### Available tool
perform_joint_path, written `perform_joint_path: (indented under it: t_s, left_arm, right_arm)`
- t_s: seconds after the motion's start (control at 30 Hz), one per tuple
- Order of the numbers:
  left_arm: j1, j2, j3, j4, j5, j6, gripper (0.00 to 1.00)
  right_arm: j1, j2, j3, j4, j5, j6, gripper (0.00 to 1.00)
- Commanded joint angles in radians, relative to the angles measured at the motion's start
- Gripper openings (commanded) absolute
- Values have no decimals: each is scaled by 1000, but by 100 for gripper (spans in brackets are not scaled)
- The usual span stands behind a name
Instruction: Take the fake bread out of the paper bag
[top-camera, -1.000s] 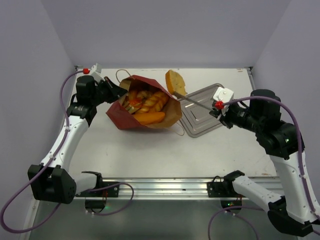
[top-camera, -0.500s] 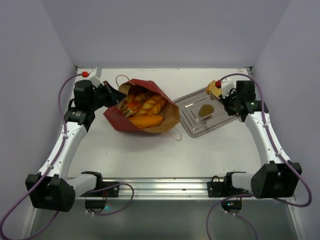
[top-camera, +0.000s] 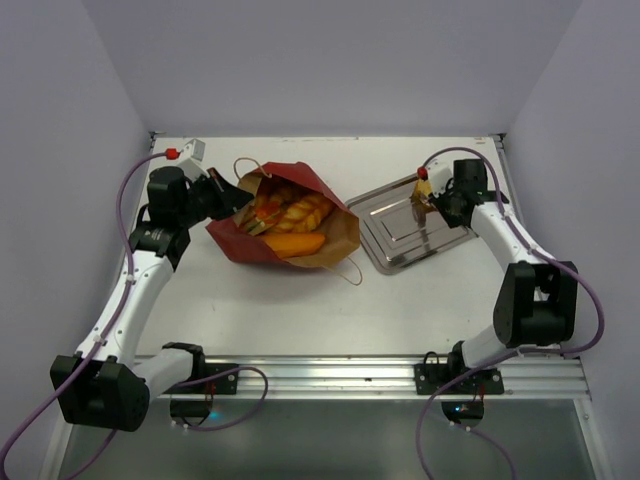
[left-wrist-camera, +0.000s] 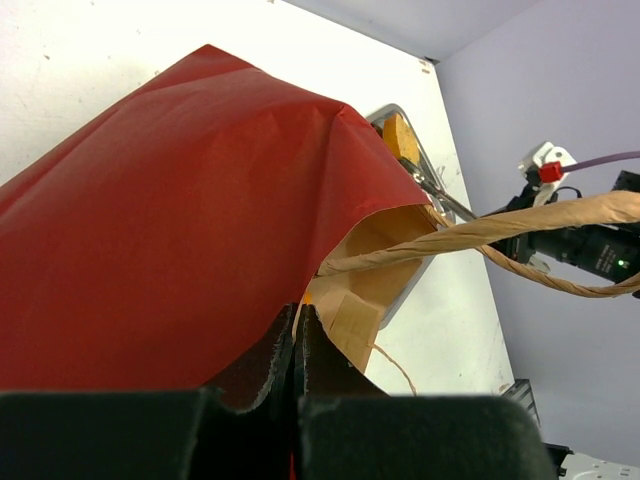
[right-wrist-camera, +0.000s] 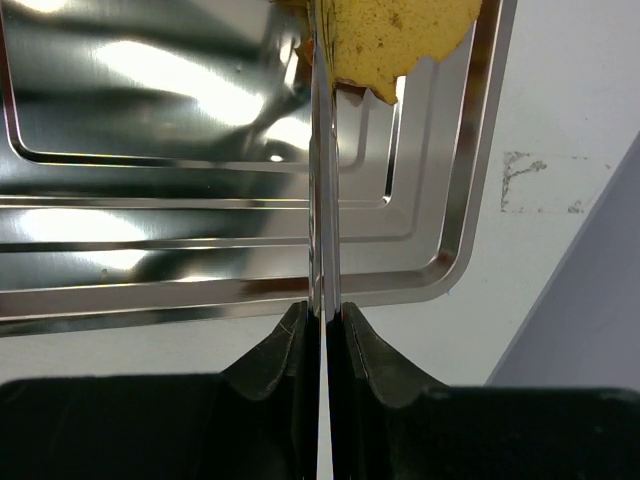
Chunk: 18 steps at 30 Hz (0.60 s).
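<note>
The paper bag (top-camera: 235, 238), red outside and brown inside, lies on its side with its mouth toward the tray. Several fake bread pieces (top-camera: 292, 215) show inside: a braided loaf and orange rolls. My left gripper (top-camera: 228, 190) is shut on the bag's upper rim; the left wrist view shows the red paper (left-wrist-camera: 150, 230) pinched in my left gripper (left-wrist-camera: 296, 325). My right gripper (top-camera: 432, 200) is shut on metal tongs (right-wrist-camera: 322, 180). The tongs pinch a yellow bread piece (right-wrist-camera: 390, 35) just above the steel tray (right-wrist-camera: 150, 270), over its far right corner.
The steel tray (top-camera: 395, 250) lies right of the bag. One of the bag's string handles (top-camera: 352, 270) loops onto the table between bag and tray. Walls close in the table at the back and on both sides. A rail runs along the near edge.
My right arm has swung the tongs and the bread piece from above the bag's mouth across to the tray's far right corner. The left gripper has kept its hold on the bag.
</note>
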Motion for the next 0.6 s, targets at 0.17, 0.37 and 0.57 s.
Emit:
perform_joint_path:
  t_s: [0.17, 0.37, 0.57]
  left_arm:
    - [10, -17, -4, 21, 4, 43, 0]
    - [10, -18, -8, 24, 8, 43, 0]
    - [10, -21, -9, 19, 13, 47, 0]
  right_arm:
    - [1, 18, 44, 80, 31, -21, 18]
    - [0, -23, 21, 79, 19, -15, 40]
    - [-5, -51, 46, 51, -15, 12, 46]
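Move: The right hand still holds the tongs, whose tips hold the bread slice about 12 cm straight ahead of the hand and 10 cm below it, over the tray's far right part. The tray's middle is roughly 4 cm ahead, 6 cm left and 11 cm below. The paper bag is about level with the right hand, some 40 cm left and 4 cm lower. From the left hand, the slice lies about 15 cm ahead, 46 cm right and 24 cm down. Easing down and forward about 1 cm each, the right hand takes the slice the last bit towards the tray. Its fingers then open by roughly a quarter of their range, letting the tong arms spread apart around the slice, and the hand lifts about 1.5 cm. The left hand stays where it is, still shut on the bag's rim. ##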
